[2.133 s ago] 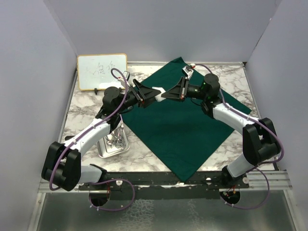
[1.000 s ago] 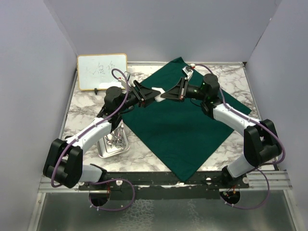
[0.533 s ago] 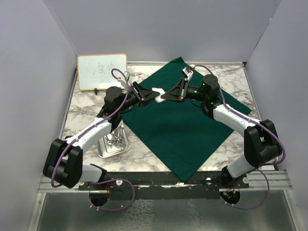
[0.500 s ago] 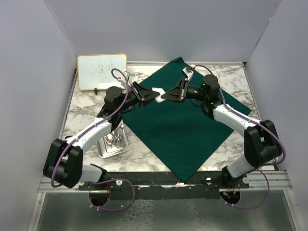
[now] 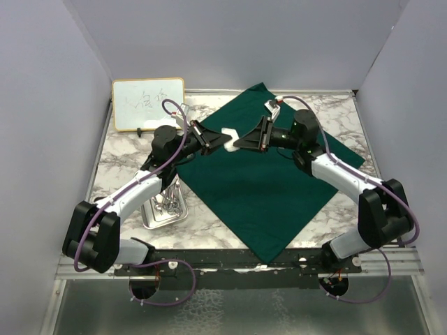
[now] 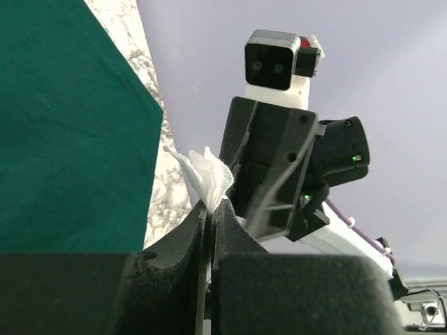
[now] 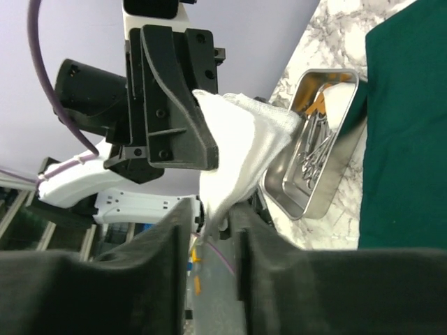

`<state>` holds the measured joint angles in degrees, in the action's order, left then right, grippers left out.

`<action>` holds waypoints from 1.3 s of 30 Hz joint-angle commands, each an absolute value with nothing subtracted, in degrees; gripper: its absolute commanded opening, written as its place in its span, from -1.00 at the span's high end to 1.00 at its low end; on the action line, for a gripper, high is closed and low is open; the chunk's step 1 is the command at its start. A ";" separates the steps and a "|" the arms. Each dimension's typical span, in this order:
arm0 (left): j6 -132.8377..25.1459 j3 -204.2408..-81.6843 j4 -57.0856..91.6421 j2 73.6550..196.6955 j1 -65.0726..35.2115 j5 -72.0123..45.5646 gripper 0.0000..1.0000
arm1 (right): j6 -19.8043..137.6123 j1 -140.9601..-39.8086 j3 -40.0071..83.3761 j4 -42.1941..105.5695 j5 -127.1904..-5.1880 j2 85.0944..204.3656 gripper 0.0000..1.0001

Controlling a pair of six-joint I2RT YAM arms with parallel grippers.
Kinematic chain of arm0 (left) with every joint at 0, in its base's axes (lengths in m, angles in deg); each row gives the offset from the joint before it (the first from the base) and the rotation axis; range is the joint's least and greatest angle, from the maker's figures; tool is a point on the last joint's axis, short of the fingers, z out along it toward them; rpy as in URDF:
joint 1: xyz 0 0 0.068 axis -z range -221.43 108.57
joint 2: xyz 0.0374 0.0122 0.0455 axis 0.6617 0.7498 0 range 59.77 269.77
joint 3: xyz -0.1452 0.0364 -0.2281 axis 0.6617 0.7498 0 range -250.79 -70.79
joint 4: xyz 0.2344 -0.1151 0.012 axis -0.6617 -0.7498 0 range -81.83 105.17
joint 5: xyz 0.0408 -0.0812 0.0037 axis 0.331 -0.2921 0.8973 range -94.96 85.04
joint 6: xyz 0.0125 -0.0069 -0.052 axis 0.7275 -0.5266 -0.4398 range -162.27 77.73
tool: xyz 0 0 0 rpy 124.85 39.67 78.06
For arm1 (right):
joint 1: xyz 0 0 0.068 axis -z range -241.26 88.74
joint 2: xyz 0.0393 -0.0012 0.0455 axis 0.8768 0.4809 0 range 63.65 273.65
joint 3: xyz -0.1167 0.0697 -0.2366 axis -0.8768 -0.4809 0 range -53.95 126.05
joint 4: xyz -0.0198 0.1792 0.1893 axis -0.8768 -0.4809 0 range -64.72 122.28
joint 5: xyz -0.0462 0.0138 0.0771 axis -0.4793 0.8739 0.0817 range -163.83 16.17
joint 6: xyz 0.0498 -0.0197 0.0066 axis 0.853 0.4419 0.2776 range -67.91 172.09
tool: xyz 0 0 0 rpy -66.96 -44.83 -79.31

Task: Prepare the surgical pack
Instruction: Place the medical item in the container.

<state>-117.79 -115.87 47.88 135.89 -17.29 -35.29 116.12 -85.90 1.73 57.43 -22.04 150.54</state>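
Note:
The dark green drape [image 5: 265,178] lies spread like a diamond over the middle of the marble table. Above its upper left edge the two grippers meet tip to tip in the air. My left gripper [image 5: 221,139] [image 6: 211,208] is shut on a white gauze square [image 6: 208,174] [image 5: 228,132], which sticks out past its fingertips. My right gripper [image 5: 242,140] [image 7: 213,208] faces it with its jaws apart, and a tail of the gauze [image 7: 241,143] hangs loose in the gap. The steel tray [image 5: 155,222] [image 7: 335,171] with silver instruments [image 7: 316,146] stands left of the drape, under the left arm.
A wood-framed whiteboard [image 5: 148,103] leans at the back left corner. Grey walls close in the table on three sides. Bare marble shows to the right of the drape and along the back edge.
My left gripper has shut on the gauze. My right gripper has opened its jaws but has hardly moved, leaving the gauze with the left.

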 commanded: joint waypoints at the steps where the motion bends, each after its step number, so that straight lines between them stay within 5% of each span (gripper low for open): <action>1: -114.55 -115.60 46.54 134.89 -17.17 -34.20 1.00 | 108.64 -86.31 2.85 50.01 -25.23 146.61 0.22; 22: -73.89 -116.09 -19.64 108.93 -27.55 -6.62 1.00 | 70.49 -82.79 9.23 18.54 -57.48 124.00 -0.39; 28: -77.44 -115.17 -18.11 112.53 -37.72 -9.22 1.00 | 67.69 -82.79 9.26 16.37 -60.58 123.38 -0.40; 39: -93.20 -98.69 17.75 119.78 -44.33 -18.38 1.00 | 67.11 -82.74 6.51 17.95 -61.71 120.25 -0.40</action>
<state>-87.89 -101.34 0.96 114.84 -44.00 -15.73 68.27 -82.75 7.46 17.69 -59.79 122.04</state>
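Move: The left hand, about 25 cm above the container, must bring the medical item to it: the container's middle is some 25 cm left and 7 cm back. The white gauze already in it lies about 22 cm left and 2 cm back; the whiteboard stands roughly 33 cm left and 22 cm ahead. From the right hand, the container is about 29 cm left, 7 cm back and 24 cm down. Left hand carries the pinched medical item about 23 cm left, 18 down to the container; right opens wider, withdrawing rightward. ##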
